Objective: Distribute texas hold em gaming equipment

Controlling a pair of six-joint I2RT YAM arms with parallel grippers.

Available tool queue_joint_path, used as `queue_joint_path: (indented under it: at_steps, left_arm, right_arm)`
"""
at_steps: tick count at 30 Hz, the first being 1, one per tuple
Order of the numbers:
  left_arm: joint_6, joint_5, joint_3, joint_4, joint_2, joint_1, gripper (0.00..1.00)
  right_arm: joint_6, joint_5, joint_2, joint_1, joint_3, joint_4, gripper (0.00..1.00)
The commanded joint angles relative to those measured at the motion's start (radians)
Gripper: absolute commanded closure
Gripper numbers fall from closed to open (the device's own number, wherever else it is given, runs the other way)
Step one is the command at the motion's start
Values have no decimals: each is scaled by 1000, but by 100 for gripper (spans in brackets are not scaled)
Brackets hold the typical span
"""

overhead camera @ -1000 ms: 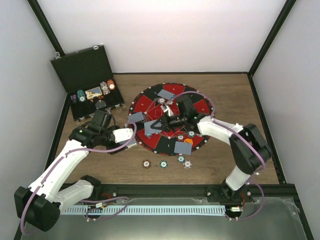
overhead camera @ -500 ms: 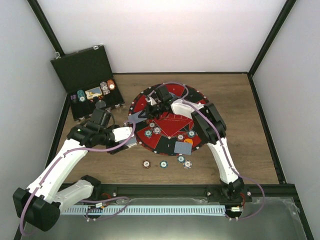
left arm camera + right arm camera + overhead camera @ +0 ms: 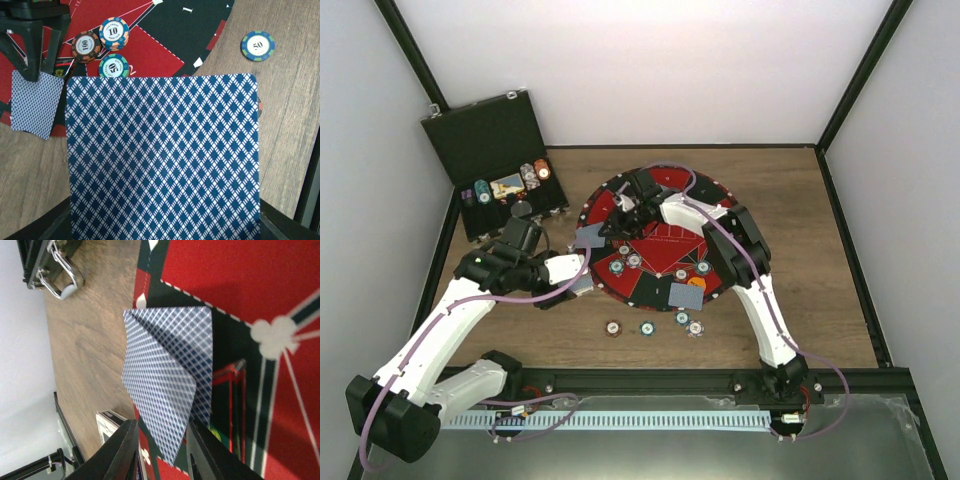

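My left gripper [image 3: 578,283] is shut on a deck of blue-backed playing cards [image 3: 162,160] that fills the left wrist view and hides the jaws. It hovers at the left front edge of the mat [image 3: 665,232]. My right gripper [image 3: 613,224] reaches across to the mat's left rim. Its fingers [image 3: 125,450] stand apart around the near corner of a card [image 3: 157,395]. That card lies askew on a second card [image 3: 187,332]. On the mat are the 10 chip [image 3: 114,31], the 100 chip [image 3: 86,46] and a teal 50 chip [image 3: 114,66]. A blue 50 chip [image 3: 257,45] rests on the wood.
The open black case [image 3: 490,140] with chips [image 3: 510,185] stands at the back left. Several chips [image 3: 647,327] lie in a row on the table in front of the mat. More cards [image 3: 688,295] and an orange disc [image 3: 697,283] sit on the mat's front. A metal latch [image 3: 62,282] of the case is close by.
My right arm swung from the mat's middle to its left rim with a card, and its jaws have parted. My left arm with the deck has barely moved.
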Motion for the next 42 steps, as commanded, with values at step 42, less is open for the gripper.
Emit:
queue_joint_path:
  at_steps: [42]
  left_arm:
    - [-4, 48, 23, 48, 17, 1, 83]
  right_arm:
    - [330, -141, -649, 256, -711, 612, 34]
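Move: The deck, held in the left gripper, is about 19 cm back, 5 cm to the left and 10 cm above the right hand; from the left hand point it is only some 2 cm down, 1 cm forward and 1 cm to the right. The two dealt cards lie 3 cm left of the right hand, level with it and 3 cm below. Three chips sit about 6 cm back and 5 cm right of that hand, a brown chip 24 cm back and 2 cm right, both near table level. The right hand leaves the two dealt cards with its fingers already parted, first drawing about 5 cm to its right and rising, then sweeping back past the three chips for some 19 cm and ending about 14 cm higher. Its left-pointing fingers tilt up about 20 degrees and open much wider as it curves back left to bring them around the near edge of the deck, which the left gripper keeps holding nearly still. ##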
